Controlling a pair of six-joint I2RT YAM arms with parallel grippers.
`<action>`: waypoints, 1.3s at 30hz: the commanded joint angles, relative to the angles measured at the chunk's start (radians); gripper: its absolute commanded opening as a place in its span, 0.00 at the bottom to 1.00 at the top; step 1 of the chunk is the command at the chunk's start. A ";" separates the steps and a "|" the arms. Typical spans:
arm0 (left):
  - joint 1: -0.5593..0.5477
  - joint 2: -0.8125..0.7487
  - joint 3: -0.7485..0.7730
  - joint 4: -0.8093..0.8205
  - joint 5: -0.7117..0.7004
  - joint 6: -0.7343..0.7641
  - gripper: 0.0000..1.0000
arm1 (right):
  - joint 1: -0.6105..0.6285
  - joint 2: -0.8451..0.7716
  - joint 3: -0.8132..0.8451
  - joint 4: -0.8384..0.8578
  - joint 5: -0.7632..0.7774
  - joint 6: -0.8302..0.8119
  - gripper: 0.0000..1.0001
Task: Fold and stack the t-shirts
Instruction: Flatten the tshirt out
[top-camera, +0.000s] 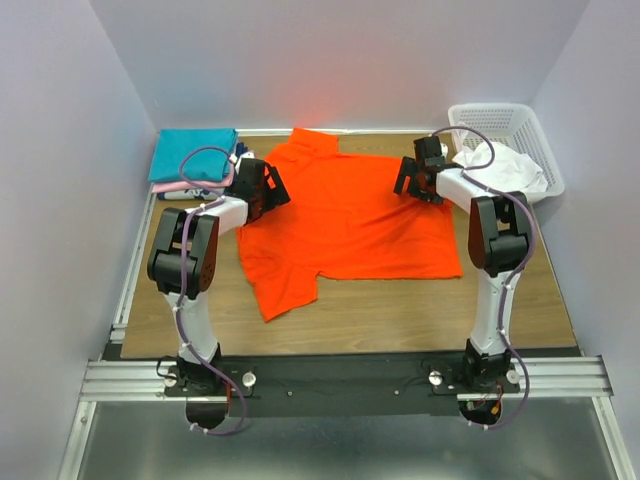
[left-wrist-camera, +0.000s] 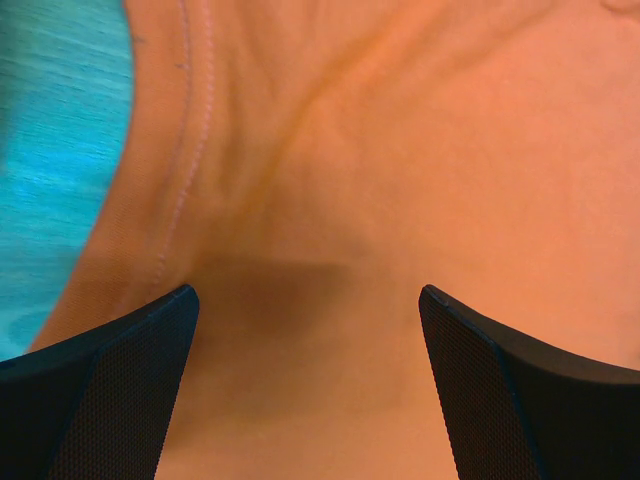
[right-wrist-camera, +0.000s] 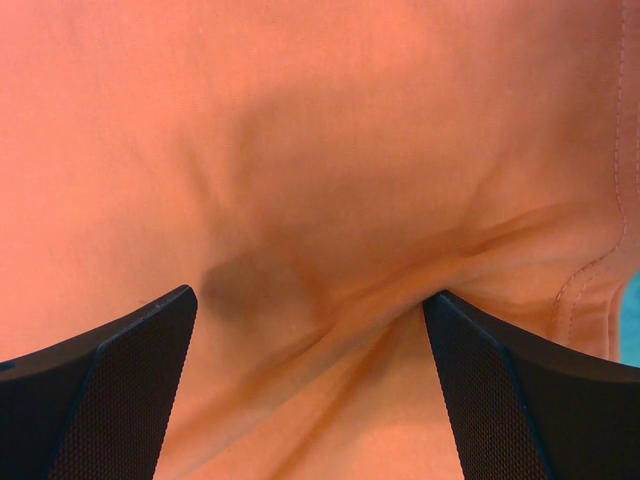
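Observation:
A bright orange-red t-shirt (top-camera: 345, 215) lies spread on the wooden table, collar to the left, one sleeve hanging toward the front left. My left gripper (top-camera: 262, 186) hovers open over its left shoulder edge. In the left wrist view the orange cloth (left-wrist-camera: 400, 180) fills the frame, its stitched hem at the left, and my left gripper (left-wrist-camera: 308, 300) has nothing between its fingers. My right gripper (top-camera: 415, 178) is open over the back corner of the bottom hem. In the right wrist view my right gripper (right-wrist-camera: 310, 300) straddles a raised wrinkle of the cloth (right-wrist-camera: 330, 150). Folded teal, pink and navy t-shirts (top-camera: 192, 157) are stacked at the back left.
A white lattice basket (top-camera: 510, 125) at the back right holds white cloth (top-camera: 505, 170). The wooden table (top-camera: 400, 310) is bordered by a metal rail at the left and front. Grey walls close in on three sides.

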 joint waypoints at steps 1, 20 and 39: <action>0.009 0.022 0.052 -0.034 0.010 0.021 0.98 | -0.006 0.078 0.045 -0.030 0.002 -0.047 1.00; -0.157 -0.705 -0.427 -0.256 -0.107 -0.167 0.98 | 0.019 -0.664 -0.440 -0.001 0.013 0.142 1.00; -0.319 -0.999 -0.810 -0.487 0.062 -0.489 0.93 | 0.017 -0.890 -0.668 0.042 0.088 0.240 1.00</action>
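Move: The near-left sleeve of the orange t-shirt lies about 30 cm back from the left hand and 2 cm to its right, some 2 cm lower; the folded stack is about 9 cm ahead and 25 cm left. From the right hand, the shirt's near-right corner lies roughly 29 cm back and 19 cm right, the white basket about 8 cm ahead and 31 cm right. Both open hands lift; the left arcs back some 30 cm down to the sleeve, the right retreats about 15. ##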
